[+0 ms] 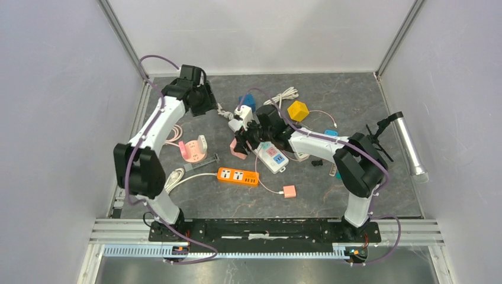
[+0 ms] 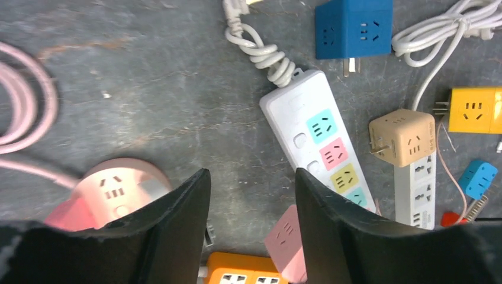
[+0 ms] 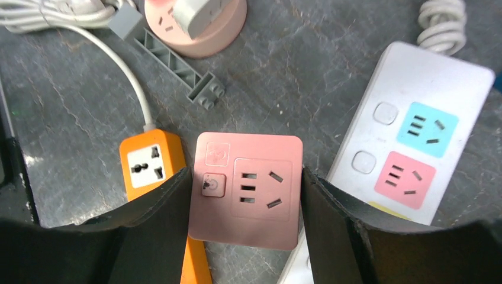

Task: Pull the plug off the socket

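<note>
A pink square socket (image 3: 245, 195) is held up above the grey table between an orange power strip (image 3: 148, 163) and a white power strip (image 3: 408, 142). My right gripper (image 3: 245, 174) is shut on it, one finger pressed against each side. Its holes face up and no plug sits in them. In the top view the right gripper (image 1: 241, 142) holds the pink socket (image 1: 238, 149) above mid-table. My left gripper (image 2: 251, 174) hangs open above bare table with nothing between its fingers, and the pink socket (image 2: 287, 239) shows beside its right finger. In the top view the left gripper (image 1: 204, 103) is at the back left.
A round pink socket (image 3: 201, 29) with a white plug (image 3: 198, 9) on it sits left of centre, a grey bracket (image 3: 171, 65) beside it. Blue (image 2: 355, 26), yellow (image 2: 473, 109) and beige (image 2: 402, 136) cube adapters and coiled white cables (image 2: 260, 53) crowd the back. A metal cylinder (image 1: 409, 148) lies far right.
</note>
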`<state>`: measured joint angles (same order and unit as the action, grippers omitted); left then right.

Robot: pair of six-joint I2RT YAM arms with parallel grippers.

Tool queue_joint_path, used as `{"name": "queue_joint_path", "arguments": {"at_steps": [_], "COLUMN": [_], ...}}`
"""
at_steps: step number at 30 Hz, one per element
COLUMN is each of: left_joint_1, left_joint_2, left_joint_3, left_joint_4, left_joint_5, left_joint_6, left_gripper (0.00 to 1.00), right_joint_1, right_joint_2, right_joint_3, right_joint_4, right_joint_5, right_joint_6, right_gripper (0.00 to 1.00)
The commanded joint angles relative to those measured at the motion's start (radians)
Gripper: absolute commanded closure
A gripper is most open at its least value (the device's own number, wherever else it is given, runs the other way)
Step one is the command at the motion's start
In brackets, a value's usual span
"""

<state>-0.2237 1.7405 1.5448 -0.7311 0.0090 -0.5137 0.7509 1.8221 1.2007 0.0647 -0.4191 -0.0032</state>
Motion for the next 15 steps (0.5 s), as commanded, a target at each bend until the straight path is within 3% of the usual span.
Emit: {"name": "queue_joint_path", "arguments": {"at_steps": [1, 6, 11, 15], "left_joint_1": [0.011, 0.025, 0.028, 0.032], "left_joint_2": [-0.103, -0.179, -0.246, -0.289], "left_joint_3": [-0.066, -0.127, -0.176, -0.203], "left_joint_4": [-0.008, -0.01, -0.024, -0.038], "left_joint_5": [-0.151, -0.225, -0.301, -0.337], "left_joint_6": [0.064, 0.067, 0.066, 0.073], "left_gripper": [0.36, 0.23, 0.03, 0.0], "right_joint_1": [0.007, 0.01, 0.011, 0.009], "right_joint_2": [0.036, 0.064, 0.058, 0.038], "right_joint_3": [0.012, 0.038, 0.07, 0.097], "right_joint_4": [-0.021, -0.047, -0.039, -0.029], "right_joint_5": [0.014, 0.045, 0.083, 0.111], "right_joint_6": [-0.044, -0.009, 0.047, 0.084], "right_gripper": [0.75, 0.59, 0.26, 0.05]}}
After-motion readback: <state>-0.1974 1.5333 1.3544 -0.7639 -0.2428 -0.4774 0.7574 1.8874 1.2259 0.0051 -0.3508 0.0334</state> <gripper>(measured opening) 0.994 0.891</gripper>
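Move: Some 8 cm back, 4 cm left and 12 cm below the left hand stands the white plug, with the round pink socket's middle 2 cm behind it and 3 cm farther left. The right hand still holds the pink cube plug, its middle about 2 cm under the hand point; from that hand the white power strip's middle lies 3 cm ahead, 7 cm right, and the orange strip 9 cm back, 1 cm left, both about 9 cm lower. Sinking nearly 4 cm, the right hand lowers the pink cube plug beside the white power strip, then stays about there and spreads its fingers, letting go. Meanwhile the empty left hand swings some 7 cm left and 5 cm back, towards the white plug on the round pink socket, opening from about half to fully wide and rolling some 15 degrees so its fingers swing left. ##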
